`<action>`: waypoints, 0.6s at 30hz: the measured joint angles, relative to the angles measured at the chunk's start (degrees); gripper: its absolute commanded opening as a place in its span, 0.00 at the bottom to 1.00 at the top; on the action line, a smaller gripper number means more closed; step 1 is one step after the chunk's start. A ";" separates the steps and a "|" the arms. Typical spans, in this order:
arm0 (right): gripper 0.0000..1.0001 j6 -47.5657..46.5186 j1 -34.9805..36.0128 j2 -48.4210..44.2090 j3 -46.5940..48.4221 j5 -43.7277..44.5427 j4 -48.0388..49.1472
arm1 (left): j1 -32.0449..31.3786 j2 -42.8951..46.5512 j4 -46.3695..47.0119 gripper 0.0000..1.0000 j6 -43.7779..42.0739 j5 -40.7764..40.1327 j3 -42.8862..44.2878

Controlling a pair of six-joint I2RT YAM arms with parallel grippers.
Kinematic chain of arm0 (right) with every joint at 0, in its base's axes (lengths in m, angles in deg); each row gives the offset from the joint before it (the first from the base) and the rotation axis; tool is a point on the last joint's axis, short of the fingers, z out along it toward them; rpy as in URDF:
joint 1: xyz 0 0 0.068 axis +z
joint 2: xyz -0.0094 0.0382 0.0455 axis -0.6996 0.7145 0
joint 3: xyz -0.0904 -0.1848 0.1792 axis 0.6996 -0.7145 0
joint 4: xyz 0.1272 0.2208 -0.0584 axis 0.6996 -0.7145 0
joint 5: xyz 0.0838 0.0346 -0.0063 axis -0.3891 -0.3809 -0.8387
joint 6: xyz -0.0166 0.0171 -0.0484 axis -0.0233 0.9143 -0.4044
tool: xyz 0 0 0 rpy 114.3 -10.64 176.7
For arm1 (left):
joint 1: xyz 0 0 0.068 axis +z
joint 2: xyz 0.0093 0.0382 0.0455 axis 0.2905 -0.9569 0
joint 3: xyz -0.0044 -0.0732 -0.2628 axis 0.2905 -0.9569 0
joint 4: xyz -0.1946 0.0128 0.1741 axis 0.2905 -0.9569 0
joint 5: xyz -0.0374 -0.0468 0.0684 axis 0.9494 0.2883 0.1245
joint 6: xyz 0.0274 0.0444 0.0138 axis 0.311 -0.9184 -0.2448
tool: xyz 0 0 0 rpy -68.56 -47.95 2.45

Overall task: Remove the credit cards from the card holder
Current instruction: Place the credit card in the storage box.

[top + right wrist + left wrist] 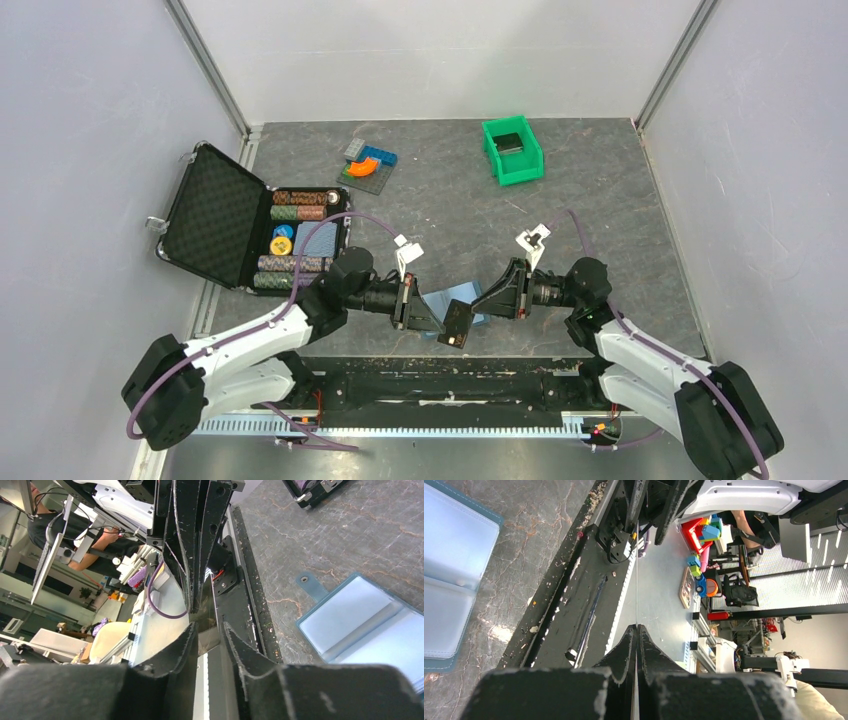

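The card holder (438, 300) lies open on the table between my two arms, its light blue inner faces up; it also shows as the card holder (449, 580) and the card holder (365, 625). My left gripper (413, 312) (637, 626) is shut on a dark credit card (458, 323), seen edge-on as a thin line (636, 580) and lifted above the table's near edge. My right gripper (482, 303) (210, 625) faces it from the right, jaws apart with a narrow gap. The free end of the card (204, 630) sits between them; I cannot tell if they touch it.
An open black foam-lined case (215, 215) with poker chips (295, 235) stands at the left. A green bin (512, 150) sits at the back right, and toy bricks (367, 160) at the back middle. The black base rail (430, 370) runs along the near edge.
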 measured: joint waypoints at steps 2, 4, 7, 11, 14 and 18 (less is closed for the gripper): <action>0.17 0.13 0.00 0.42 0.00 -0.04 0.22 | 0.00 -0.02 0.00 0.02 -0.15 -0.02 0.00; 0.19 0.24 0.00 0.59 0.00 -0.07 0.22 | 0.00 -0.02 -0.02 0.02 -0.20 -0.02 0.02; 0.10 0.37 0.00 0.63 0.00 -0.11 0.24 | 0.00 -0.02 -0.02 0.02 -0.31 -0.02 0.02; 0.00 0.39 0.00 0.90 0.00 -0.17 0.63 | 0.00 -0.02 -0.26 0.06 -0.57 -0.07 0.04; 0.00 1.11 0.00 1.16 -0.02 -0.17 1.14 | 0.00 -0.02 -1.14 0.33 -1.09 -0.35 0.22; 0.00 1.90 -0.26 1.09 -0.02 0.20 2.34 | 0.00 0.09 -5.01 0.96 -3.19 -2.58 1.68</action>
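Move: The credit card is already pinched in the left hand, its middle about 2 cm to the right of that hand's point and level with it. From the right hand, whose parted fingers straddle its edge, that middle lies some 3 cm left, 3 cm back and 1 cm lower. The open card holder lies on the table roughly 4 cm ahead of the right hand, 5 cm left and 17 cm below; the green storage box stands about 42 cm ahead and 12 cm right. The credit card is passed over in mid-air: the right hand stays in place and shuts its slightly open fingers fully, pinching the card's forward right corner. Only after that do the left fingers, until then closed on the opposite side, spread to about half open and let go, that hand barely shifting, under 1 cm down and forward. ##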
